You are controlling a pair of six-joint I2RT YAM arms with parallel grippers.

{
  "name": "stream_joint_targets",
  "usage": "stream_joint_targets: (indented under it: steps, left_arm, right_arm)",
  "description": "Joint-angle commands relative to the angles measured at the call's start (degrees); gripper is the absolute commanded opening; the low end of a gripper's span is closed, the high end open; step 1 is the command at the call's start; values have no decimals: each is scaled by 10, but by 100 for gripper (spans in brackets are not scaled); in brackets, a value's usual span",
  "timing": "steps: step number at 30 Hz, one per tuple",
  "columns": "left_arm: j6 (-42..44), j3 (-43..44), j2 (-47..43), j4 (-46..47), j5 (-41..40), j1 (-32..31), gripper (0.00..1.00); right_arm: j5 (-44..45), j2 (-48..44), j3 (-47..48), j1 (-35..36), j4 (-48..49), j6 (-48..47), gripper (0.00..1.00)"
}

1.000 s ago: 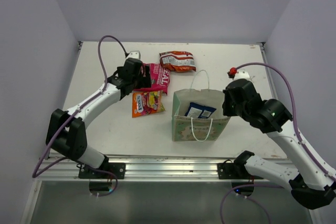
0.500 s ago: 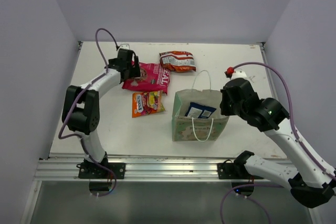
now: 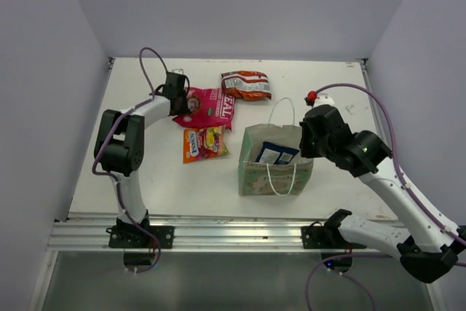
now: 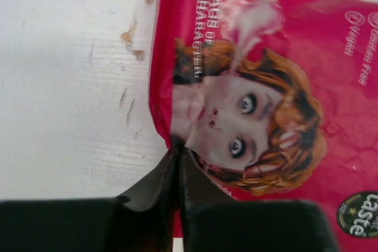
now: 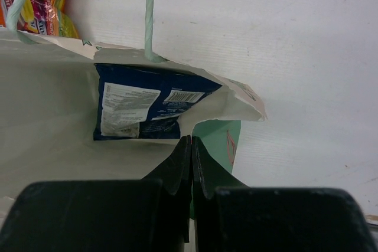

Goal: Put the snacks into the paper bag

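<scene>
The pink snack packet with a face [image 3: 212, 108] [image 4: 266, 87] lies flat at the back left. My left gripper [image 3: 182, 103] [image 4: 178, 151] is shut on its left edge, with red foil pinched between the fingertips. A red-white-brown packet [image 3: 246, 84] lies behind it and an orange-yellow candy packet [image 3: 204, 142] [image 5: 41, 4] in front. The pale-green paper bag [image 3: 277, 174] [image 5: 47, 157] stands upright mid-table with the blue packet [image 3: 277, 154] [image 5: 147, 104] inside. My right gripper [image 3: 306, 143] [image 5: 191, 140] is shut on the bag's right rim.
The bag's thin cord handles [image 3: 280, 111] [image 5: 149, 10] loop up at the back and hang down at the front. White walls close in the table on the left, back and right. A metal rail [image 3: 233, 234] runs along the near edge.
My left gripper has slid to the pink packet's left edge and closed on it, with the arm folding back. The right arm shifted slightly left, still holding the bag's rim.
</scene>
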Motion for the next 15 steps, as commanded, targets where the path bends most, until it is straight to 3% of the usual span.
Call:
stream_joint_targets:
  steps: [1, 4, 10, 15]
  left_arm:
    - [7, 25, 12, 13, 27, 1, 0]
    - [3, 10, -5, 8, 16, 1, 0]
    - [1, -34, -161, 25, 19, 0, 0]
    - [35, -13, -305, 42, 160, -7, 0]
  right_arm:
    - [-9, 5, -6, 1, 0, -1, 0]
    - [-10, 8, -5, 1, 2, -3, 0]
    - [-15, 7, -8, 1, 10, -3, 0]
    - [-14, 6, -7, 1, 12, -7, 0]
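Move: The left hand's half-closed fingers are already down at the left edge of the pink bag, whose middle lies about 8 cm to their right, 2 cm ahead and nearly level with them. The orange candy bag lies some 12 cm back and 9 cm to the right. The red-and-white bag is about 10 cm ahead and 24 cm right, both at about the fingers' height. From the right hand, the pink bag is roughly 27 cm ahead, 28 cm left and 21 cm below. Straight up for the most part: the left hand first stays low while its fingers shut fully, pinching the left edge of the pink bag. It then lifts away from the table with growing speed, some 13 cm, drifting a little back and tilting its fingertips outward by about 15 degrees, grip kept shut. ##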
